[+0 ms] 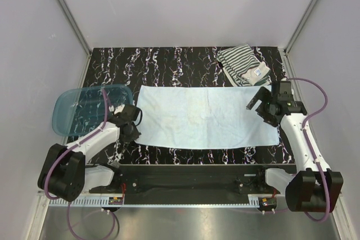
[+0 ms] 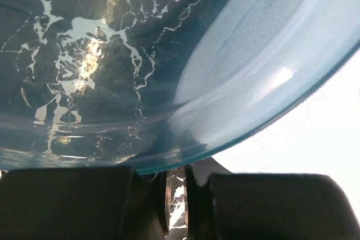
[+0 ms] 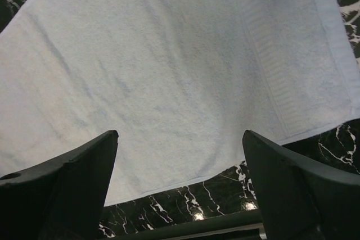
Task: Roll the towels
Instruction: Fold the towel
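The plain light blue towel (image 1: 202, 116) lies spread flat in the middle of the black marble table. A striped towel (image 1: 243, 64) with a white patch sits folded at the back right. My left gripper (image 1: 135, 117) is at the light blue towel's left edge, beside the near right corner of the tub. In the left wrist view its jaws (image 2: 175, 172) stand almost together, with the rim of the tub (image 2: 253, 71) at their tips. My right gripper (image 1: 261, 108) hangs open over the light blue towel's (image 3: 169, 71) right edge, with nothing between the jaws (image 3: 180, 133).
The translucent blue plastic tub (image 1: 84, 108) rests at the left edge of the table, partly over the side. Grey walls close in the back and both sides. Both arm bases stand on the metal rail (image 1: 185, 198) at the near edge.
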You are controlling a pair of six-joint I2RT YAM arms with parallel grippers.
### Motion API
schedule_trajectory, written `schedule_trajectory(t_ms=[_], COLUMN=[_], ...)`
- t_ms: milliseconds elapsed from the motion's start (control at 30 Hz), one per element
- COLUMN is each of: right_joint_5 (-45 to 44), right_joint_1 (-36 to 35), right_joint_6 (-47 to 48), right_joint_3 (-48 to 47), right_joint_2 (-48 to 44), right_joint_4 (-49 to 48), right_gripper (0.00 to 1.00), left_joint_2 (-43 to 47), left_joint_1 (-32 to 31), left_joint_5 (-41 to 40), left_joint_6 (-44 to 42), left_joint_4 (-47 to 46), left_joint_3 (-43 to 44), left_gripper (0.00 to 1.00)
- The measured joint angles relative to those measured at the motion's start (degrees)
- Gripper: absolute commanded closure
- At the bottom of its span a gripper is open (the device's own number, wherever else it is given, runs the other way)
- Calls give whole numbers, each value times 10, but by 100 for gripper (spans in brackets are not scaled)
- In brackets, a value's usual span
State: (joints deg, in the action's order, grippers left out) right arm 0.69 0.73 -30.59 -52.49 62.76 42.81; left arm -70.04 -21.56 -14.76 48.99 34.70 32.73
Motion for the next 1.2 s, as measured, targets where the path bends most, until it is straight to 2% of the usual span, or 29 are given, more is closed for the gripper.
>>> schedule_trajectory(t_ms=[67, 267, 300, 400, 567, 667, 967, 1000, 1067, 1200], right_joint_5=[-19, -32, -33, -30, -26, -23, -15, -15, -16, -22], right_joint_1=[19, 164, 178, 232, 313, 316, 315, 315, 314, 306], right_joint_6=[-9, -32, -36, -41, -49, -55, -75, -76, -81, -86], right_joint_3=[0, 11, 18, 41, 43, 55, 74, 74, 74, 74], right_joint_2=[9, 41, 44, 55, 123, 151, 200, 200, 200, 211], right_joint_4=[11, 15, 15, 16, 7, -6, -14, -15, -15, -14], right_gripper=[0, 1, 5, 11, 22, 28, 34, 42, 46, 65], left_joint_2=[1, 2, 2, 2, 3, 4, 4, 4, 4, 4], left_joint_1=[1, 1, 1, 1, 2, 5, 31, 33, 38, 47], left_joint_5=[9, 54, 59, 91, 153, 183, 253, 257, 266, 280], left_joint_6=[-11, -48, -54, -73, -91, -99, -105, -105, -105, -105], left_joint_4=[-4, -24, -26, -31, -39, -50, -87, -90, -95, -104], left_joint_3=[0, 0, 0, 2, 14, 24, 25, 25, 25, 25], left_gripper=[98, 97, 98, 98, 97, 97, 98, 98, 98, 99])
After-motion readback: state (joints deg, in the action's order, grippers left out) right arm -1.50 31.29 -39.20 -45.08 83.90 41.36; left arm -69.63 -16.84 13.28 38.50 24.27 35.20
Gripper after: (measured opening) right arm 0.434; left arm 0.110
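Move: The left gripper already holds the blue towel's near-left corner; the towel's far-left corner lies about 25 cm ahead of this hand and 3 cm to its right, and the basket's middle some 12 cm ahead and 21 cm left. From the open right gripper, the near-right corner is roughly 8 cm back, 12 cm to the right and 13 cm down; at that same level, the towel's middle lies about 2 cm ahead and 24 cm left, its far-right corner 19 cm ahead and 9 cm right. Sweep the right gripper to the right, then back and down, about 12 cm each in the sideways and downward reach, turning clockwise some 40 degrees and tipping the fingers steeper, and start closing them around the blue towel's near-right corner. Meanwhile keep the left pinch and draw its corner rightward, inward over the towel, then also up and slightly forward, rolling the hand's left side down. ##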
